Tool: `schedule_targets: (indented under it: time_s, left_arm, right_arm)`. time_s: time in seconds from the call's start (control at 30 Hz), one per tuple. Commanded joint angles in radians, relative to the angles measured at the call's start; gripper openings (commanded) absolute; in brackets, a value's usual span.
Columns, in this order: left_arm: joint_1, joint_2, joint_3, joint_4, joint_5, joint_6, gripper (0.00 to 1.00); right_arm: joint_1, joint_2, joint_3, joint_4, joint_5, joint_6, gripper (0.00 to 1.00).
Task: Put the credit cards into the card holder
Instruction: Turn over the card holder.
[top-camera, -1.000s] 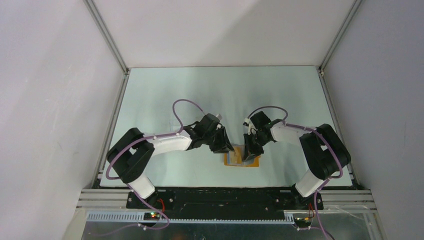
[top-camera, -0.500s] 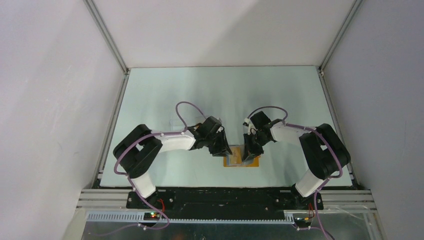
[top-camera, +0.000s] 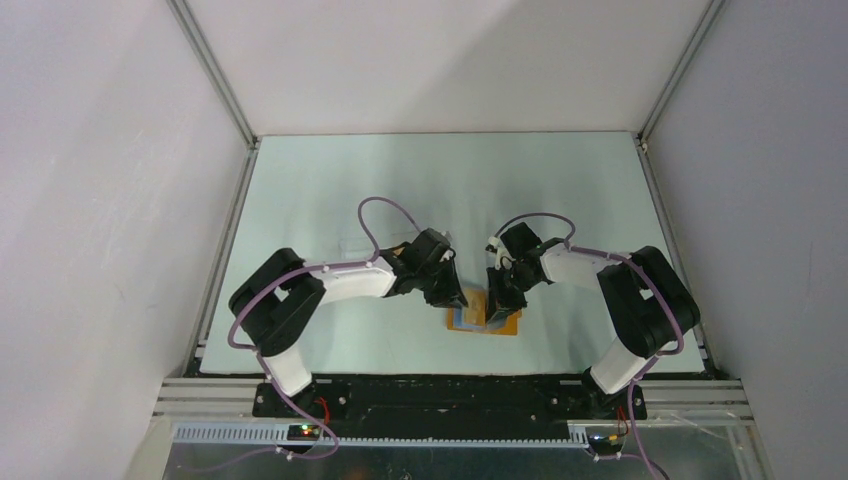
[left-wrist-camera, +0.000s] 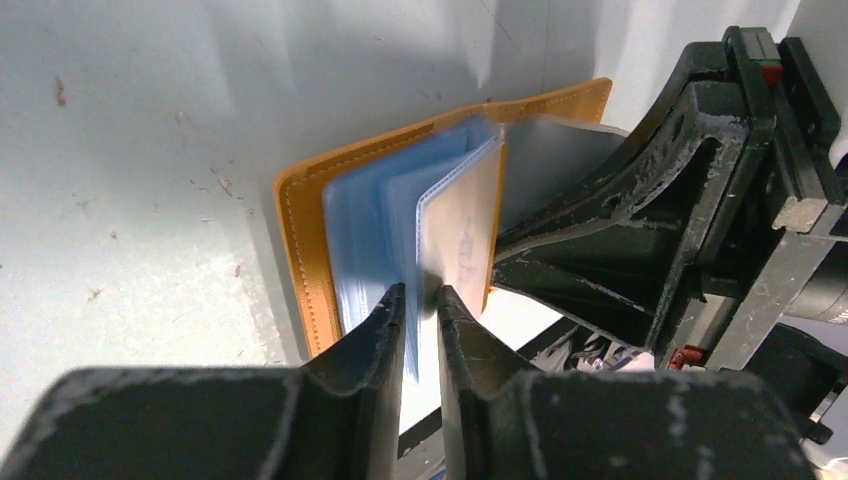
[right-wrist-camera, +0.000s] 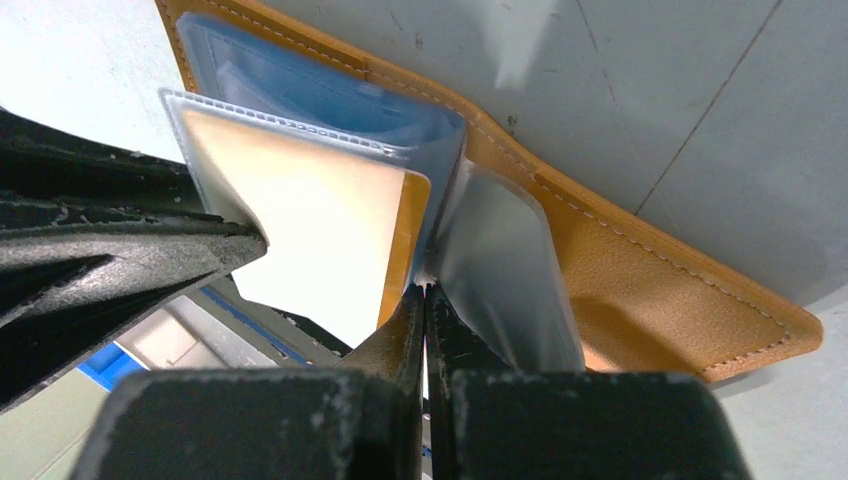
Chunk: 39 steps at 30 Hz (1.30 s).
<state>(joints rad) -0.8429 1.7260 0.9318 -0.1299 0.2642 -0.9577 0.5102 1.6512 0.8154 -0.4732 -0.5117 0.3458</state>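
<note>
The card holder (top-camera: 503, 324) lies open on the table, orange cover down (left-wrist-camera: 300, 215) (right-wrist-camera: 640, 290), its blue and clear sleeves fanned up. One clear sleeve carries a tan credit card (right-wrist-camera: 310, 225) (left-wrist-camera: 462, 235). My left gripper (top-camera: 452, 298) (left-wrist-camera: 421, 298) is at the holder's left edge. Its jaws are nearly together, pinching that sleeve's edge, with blue sleeve plastic in the narrow gap. My right gripper (top-camera: 497, 303) (right-wrist-camera: 425, 292) is shut on a grey clear sleeve (right-wrist-camera: 505, 280) near the spine.
A tan-orange sliver (top-camera: 404, 247) peeks out behind my left wrist, beside a faint clear rectangle (top-camera: 355, 243) on the table. The two grippers stand close together over the holder. Grey walls enclose the pale table (top-camera: 450, 180).
My left gripper has narrowed its jaws and shifted slightly to the right. The right gripper has stayed shut in place.
</note>
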Motion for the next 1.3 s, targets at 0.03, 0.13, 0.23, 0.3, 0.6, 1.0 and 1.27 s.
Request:
schedule_targets:
  time_s: [0.03, 0.13, 0.23, 0.3, 0.6, 1.0, 1.27]
  left_arm:
    - [-0.026, -0.067, 0.034, 0.018, -0.002, 0.016, 0.2]
    - [-0.029, -0.073, 0.044, 0.018, 0.011, 0.016, 0.21]
    - [-0.039, -0.072, 0.058, 0.017, 0.021, 0.014, 0.23]
    - [-0.048, -0.07, 0.068, 0.019, 0.029, 0.017, 0.28]
    - [-0.056, 0.044, 0.097, 0.08, 0.136, 0.005, 0.43]
    - [-0.057, 0.118, 0.138, 0.156, 0.18, -0.029, 0.43]
    - [-0.059, 0.136, 0.155, 0.157, 0.175, -0.02, 0.44]
  right_arm:
    - [0.014, 0.03, -0.019, 0.028, 0.042, -0.002, 0.0]
    - [0.014, 0.024, -0.019, 0.025, 0.039, -0.001, 0.0]
    - [0.012, 0.012, -0.019, 0.02, 0.038, 0.001, 0.0]
    - [0.011, 0.003, -0.02, 0.013, 0.041, 0.001, 0.0]
    - [0.004, -0.129, -0.019, -0.061, 0.094, 0.005, 0.06]
    - [-0.094, -0.246, -0.019, -0.138, 0.13, -0.018, 0.23]
    - [-0.169, -0.36, -0.018, -0.147, 0.086, -0.026, 0.36]
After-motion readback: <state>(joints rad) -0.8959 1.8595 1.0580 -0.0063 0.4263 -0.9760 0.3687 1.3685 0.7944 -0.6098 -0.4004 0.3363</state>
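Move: The left fingers are on the raised, card-filled sleeve of the open card holder. The holder's middle is about 4 cm to this hand's right, 2 cm back and 3 cm below; the tan card is some 2 cm to its right, level front to back and about 1 cm down. From the closed right fingers, down between the leaves, the holder's middle is about 2 cm left and 1 cm ahead. The clear tray lies about 14 cm left and 15 cm ahead of the left hand, 4 cm lower. Rightward with both hands: the left goes about 6 cm over the holder, lifting nearly 4 cm on the way, dipping again, then rising slightly, while its fingers loosen from the sleeve and spread wider around its edge. The right stays put between the leaves at first, then opens its shut fingers and backs off up and to the right, about 5 cm each way and slightly forward, tilting a little. ##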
